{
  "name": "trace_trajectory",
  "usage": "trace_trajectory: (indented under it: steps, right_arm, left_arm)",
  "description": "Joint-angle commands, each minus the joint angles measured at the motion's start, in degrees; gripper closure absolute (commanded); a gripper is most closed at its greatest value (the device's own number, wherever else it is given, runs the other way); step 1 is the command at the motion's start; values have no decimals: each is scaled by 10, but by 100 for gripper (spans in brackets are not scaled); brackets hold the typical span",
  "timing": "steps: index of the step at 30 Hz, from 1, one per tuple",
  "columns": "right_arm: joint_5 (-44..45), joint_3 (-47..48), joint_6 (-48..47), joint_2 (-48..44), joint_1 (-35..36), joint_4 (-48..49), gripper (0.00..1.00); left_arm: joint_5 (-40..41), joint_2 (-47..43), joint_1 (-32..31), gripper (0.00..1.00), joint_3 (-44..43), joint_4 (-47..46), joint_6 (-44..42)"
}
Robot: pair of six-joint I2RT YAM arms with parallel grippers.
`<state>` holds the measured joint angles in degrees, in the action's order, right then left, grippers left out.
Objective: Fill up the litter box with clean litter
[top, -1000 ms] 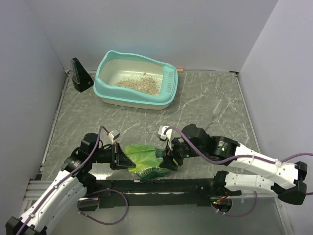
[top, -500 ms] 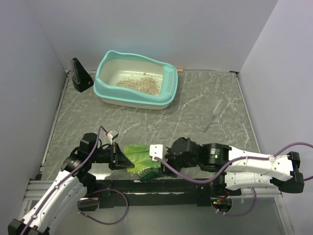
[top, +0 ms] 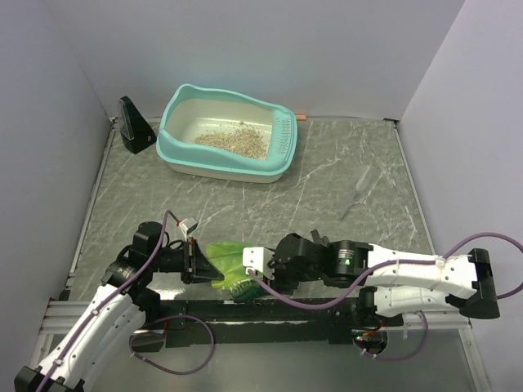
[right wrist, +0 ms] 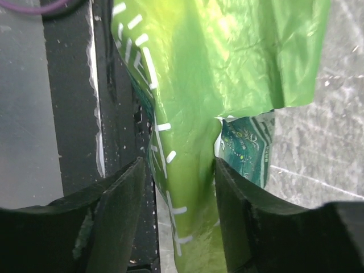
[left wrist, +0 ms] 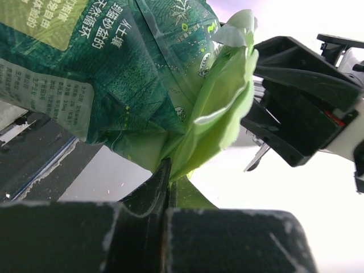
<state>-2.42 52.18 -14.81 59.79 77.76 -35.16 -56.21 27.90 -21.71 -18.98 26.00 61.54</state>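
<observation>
The litter box [top: 169, 149], turquoise-rimmed and cream inside, stands at the back of the table. A patch of beige clean litter [top: 233, 140] lies in it. A green printed pouch [top: 233, 265] hangs near the front edge, between my two arms. My left gripper [top: 200, 265] is shut on a pinched fold of the pouch [left wrist: 142, 74]. My right gripper [right wrist: 179, 170] is open and straddles the pouch's [right wrist: 216, 68] other end. Its right finger [right wrist: 239, 193] touches the plastic, while the left finger [right wrist: 122, 193] stands a little off it.
A black wedge-shaped stand [top: 133, 124] sits left of the litter box by the wall. A black rail [top: 319, 309] runs along the near edge under the pouch. Grey walls close in the left, back and right sides.
My right arm has turned and come lower, bringing its open jaws around the pouch's end. The left gripper and the pouch have hardly moved.
</observation>
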Motion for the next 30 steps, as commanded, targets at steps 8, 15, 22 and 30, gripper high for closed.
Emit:
trace_trajectory:
  steps: [8, 15, 22, 30]
  right_arm:
    - [23, -31, 29, 33, 5, -28, 100]
    - [29, -25, 38, 10, -16, -44, 100]
    - [-24, -24, 49, -15, -59, -50, 100]
    - [-75, -32, 55, -32, -89, -65, 100]
  left_arm:
    - [14, 9, 7, 99, -44, 28, -39]
    - [240, 56, 7, 98, -266, 233, -252]
    - [222, -1, 5, 84, -331, 188, -323]
    - [104, -6, 4, 72, -280, 84, -380]
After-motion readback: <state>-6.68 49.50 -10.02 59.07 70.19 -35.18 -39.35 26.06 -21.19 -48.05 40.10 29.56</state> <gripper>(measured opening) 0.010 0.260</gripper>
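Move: The litter bag's green rolled top already runs between my open right fingers; the bag's middle lies about 7 cm to the left of that hand, level with it fore and aft, some 6 cm below. The black clip is roughly 10 cm ahead of my right hand and 14 cm to its right, 14 cm down; the clear scoop is about 25 cm ahead and 27 cm right. My left hand still pinches the bag's other end, with its middle 8 cm to the right, neither ahead nor back, 6 cm below. I lower my right hand about 2.5 cm over the green plastic and shut its fingers into a pinch, then ease it forward and a little back up, finishing slightly to the right with the hold kept. Once that grip is on, my left hand pulls up and somewhat forward, opens about a quarter and comes free of the bag, some 12 cm up and 3 cm left, rolling about 45 degrees. ##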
